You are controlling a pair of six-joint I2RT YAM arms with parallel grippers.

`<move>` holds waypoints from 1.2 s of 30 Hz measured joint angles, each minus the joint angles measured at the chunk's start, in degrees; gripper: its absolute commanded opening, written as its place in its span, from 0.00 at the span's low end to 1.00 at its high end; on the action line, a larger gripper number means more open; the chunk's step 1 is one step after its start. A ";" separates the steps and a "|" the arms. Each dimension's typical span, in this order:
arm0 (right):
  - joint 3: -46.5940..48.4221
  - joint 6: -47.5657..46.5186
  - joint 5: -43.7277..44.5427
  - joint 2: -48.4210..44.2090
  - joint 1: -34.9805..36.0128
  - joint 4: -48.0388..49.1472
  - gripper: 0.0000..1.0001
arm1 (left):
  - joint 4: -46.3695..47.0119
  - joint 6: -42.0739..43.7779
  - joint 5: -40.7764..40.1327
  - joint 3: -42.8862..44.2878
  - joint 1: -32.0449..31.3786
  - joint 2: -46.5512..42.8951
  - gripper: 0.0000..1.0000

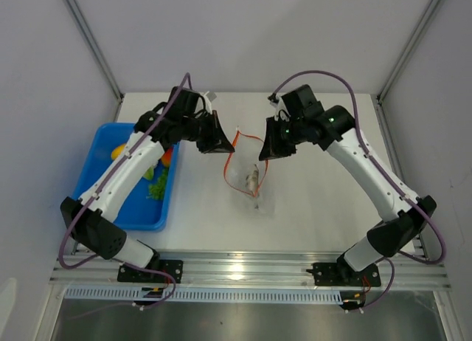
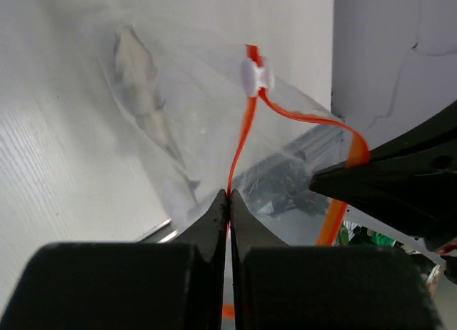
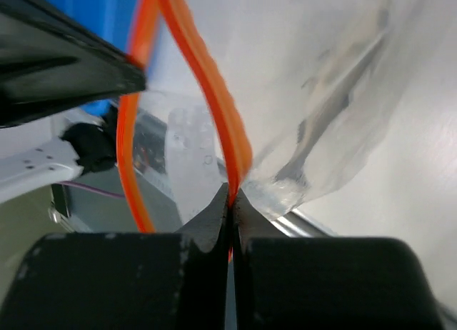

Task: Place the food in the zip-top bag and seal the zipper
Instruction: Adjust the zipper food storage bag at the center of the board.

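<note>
The clear zip-top bag (image 1: pixel 247 167) hangs over the middle of the table, held up by its mouth between both grippers. Its orange-red zipper (image 1: pixel 237 143) bows open between them. My left gripper (image 1: pixel 221 145) is shut on one side of the zipper (image 2: pixel 243 141), just below the white slider (image 2: pixel 255 74). My right gripper (image 1: pixel 269 150) is shut on the other side of the zipper (image 3: pixel 214 94). One pale piece of food (image 1: pixel 252 180) lies inside the bag. The rest of the food, a yellow piece (image 1: pixel 118 150), a red-orange piece (image 1: pixel 167 158) and green bits (image 1: pixel 156 187), sits in the blue tray.
The blue tray (image 1: pixel 136 212) stands at the left of the table, partly under the left arm. White walls with metal posts close in the table at the back and both sides. An aluminium rail (image 1: pixel 243 267) runs along the near edge.
</note>
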 measured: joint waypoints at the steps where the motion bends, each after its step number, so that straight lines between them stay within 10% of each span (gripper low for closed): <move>1: 2.43 -0.07 0.17 -0.35 0.09 0.28 0.00 | 0.46 0.46 -0.07 0.76 0.28 -0.74 0.01; 18: -8.87 3.26 -3.10 -5.49 -4.92 4.48 0.00 | -0.57 3.91 -3.17 0.28 0.31 0.37 0.02; 20: -10.10 3.34 -3.34 -6.64 -4.81 4.94 0.00 | -0.94 4.85 -3.30 1.33 -0.11 0.57 0.20; 21: -11.37 3.56 -3.41 -7.39 -4.81 5.60 0.00 | -1.07 5.42 -3.34 1.66 -0.20 0.63 0.49; 24: -13.97 4.66 -2.93 -8.61 -4.81 6.10 0.00 | -1.16 5.97 -3.96 1.60 -0.15 0.63 0.72; 36: -7.17 4.42 2.93 -2.99 -5.31 7.82 0.00 | -1.73 6.99 -17.09 1.42 7.65 -3.39 0.84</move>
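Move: The bag's orange mouth is spread between both shut grippers, some 9 cm apart. From the left hand the bag's middle lies about 5 cm right, 2 cm back and 10 cm down. The fish inside is roughly 6 cm right, 2 cm back, 15 cm below, and the white slider 8 cm ahead, 1 cm right. The blue bin is some 39 cm left, 8 cm ahead. From the right hand the bag's middle is about 4 cm left, level front to back. Jog the bag a little between both hands, then open the left gripper wide to release its side of the orange rim and draw it away left about 9 cm and forward 5 cm, swinging its fingers counter-clockwise. Keep the right gripper pinched on its side; lift it some 4 cm, lower it just below its start while shifting 3 cm right, then bring it forward 4 cm. ##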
